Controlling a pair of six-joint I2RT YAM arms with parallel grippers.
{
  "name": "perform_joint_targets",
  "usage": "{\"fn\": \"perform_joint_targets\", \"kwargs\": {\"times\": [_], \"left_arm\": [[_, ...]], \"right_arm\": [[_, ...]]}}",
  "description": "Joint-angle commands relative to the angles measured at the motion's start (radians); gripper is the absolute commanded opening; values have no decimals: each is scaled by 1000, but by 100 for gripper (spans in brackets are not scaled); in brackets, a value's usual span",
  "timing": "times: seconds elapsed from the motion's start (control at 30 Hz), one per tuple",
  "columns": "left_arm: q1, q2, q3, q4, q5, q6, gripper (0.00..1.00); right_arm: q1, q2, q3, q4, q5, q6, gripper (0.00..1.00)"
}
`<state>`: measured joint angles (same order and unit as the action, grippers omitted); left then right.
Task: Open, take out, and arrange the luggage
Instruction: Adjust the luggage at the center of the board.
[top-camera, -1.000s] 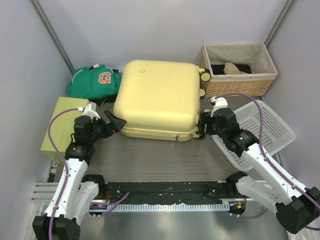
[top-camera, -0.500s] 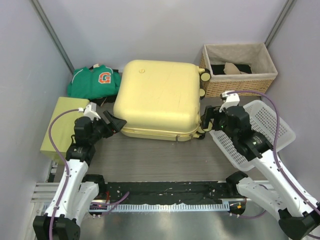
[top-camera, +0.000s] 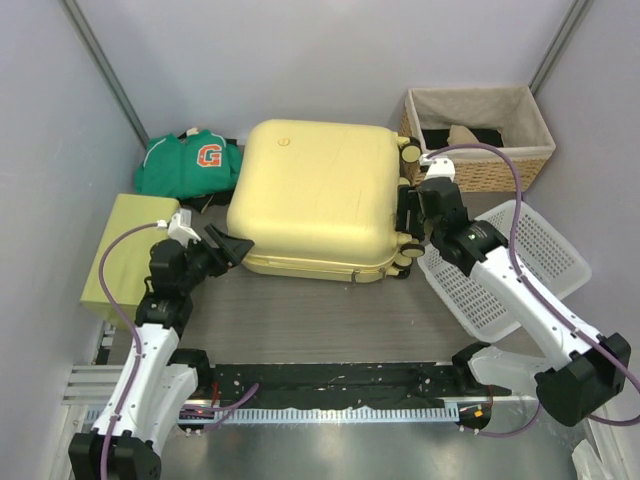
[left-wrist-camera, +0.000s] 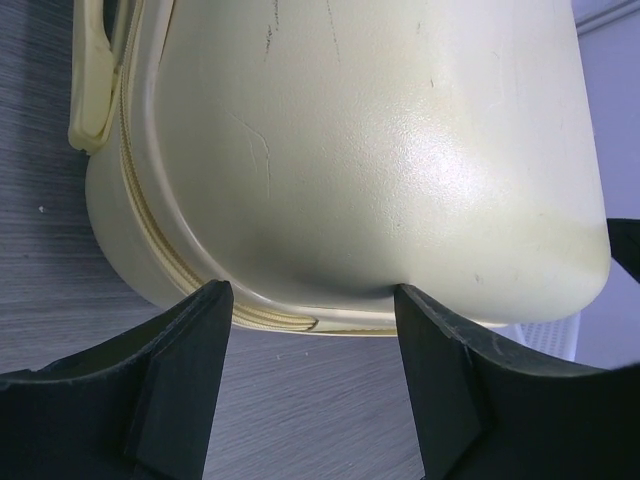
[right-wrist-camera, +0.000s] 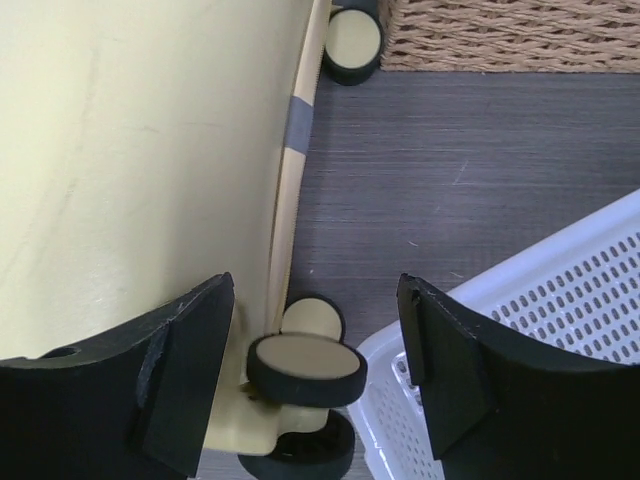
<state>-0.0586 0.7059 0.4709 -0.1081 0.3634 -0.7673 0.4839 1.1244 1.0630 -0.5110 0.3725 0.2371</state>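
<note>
The luggage (top-camera: 315, 195), a pale yellow hard-shell suitcase, lies flat and closed in the middle of the table. Its black wheels (top-camera: 408, 250) point right. My left gripper (top-camera: 232, 245) is open at its near left corner. In the left wrist view the rounded corner (left-wrist-camera: 380, 150) and its zip seam (left-wrist-camera: 270, 318) sit just beyond my left gripper (left-wrist-camera: 312, 330); nothing is held. My right gripper (top-camera: 408, 215) is open beside the suitcase's right side. In the right wrist view a wheel (right-wrist-camera: 305, 368) lies between the spread fingers of the right gripper (right-wrist-camera: 315, 300), apart from both.
A wicker basket (top-camera: 480, 135) with cloth inside stands at the back right. A white perforated basket (top-camera: 520, 265) lies tilted under my right arm, next to the wheels. A green jersey (top-camera: 190, 165) and a yellow-green box (top-camera: 125, 250) are on the left. Walls close in on three sides.
My right gripper has moved away from the near right corner, further back along the suitcase's wheel side. My left gripper stays at the corner with its jaws somewhat narrower.
</note>
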Motion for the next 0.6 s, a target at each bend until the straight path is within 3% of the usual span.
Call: {"fn": "perform_joint_targets", "kwargs": {"times": [0.0, 0.1, 0.3, 0.57], "left_arm": [[3, 44, -51, 57, -99, -29, 69], [3, 87, -52, 140, -130, -46, 70], [13, 259, 12, 278, -149, -52, 70], [40, 345, 110, 277, -190, 8, 69]], "right_arm": [[-5, 23, 38, -7, 49, 5, 75], [-4, 49, 11, -30, -13, 11, 75], [33, 58, -86, -11, -320, -1, 75], [225, 117, -112, -35, -276, 16, 75]]}}
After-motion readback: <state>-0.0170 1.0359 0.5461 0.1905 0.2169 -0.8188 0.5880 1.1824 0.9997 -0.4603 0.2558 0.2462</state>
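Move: The yellow suitcase lies between the hands: its middle is some 20 cm to the right of the left hand, 13 cm ahead and a little below, and about 21 cm to the left of the right hand, 4 cm ahead and lower. Its near wheels are roughly 9 cm back from the right hand, about in line with it and lower, while the wicker basket stands some 17 cm ahead and 19 cm to the right. From the left hand, the green bag is about 21 cm ahead and 12 cm to the left. The two hands twist the suitcase from opposite ends: the left hand drives forward about 8 cm and drifts some 3 cm left, its fingertips bearing on the suitcase's near-left edge and its wrist turning about 10 degrees counter-clockwise. The right hand first sinks beside the wheeled side, then sweeps left about 5 cm and slightly back, ending 4 cm lower, pushing the near end of that side by the wheels with its left finger while the wrist turns much the same way; both grippers stay open and grasp nothing. ##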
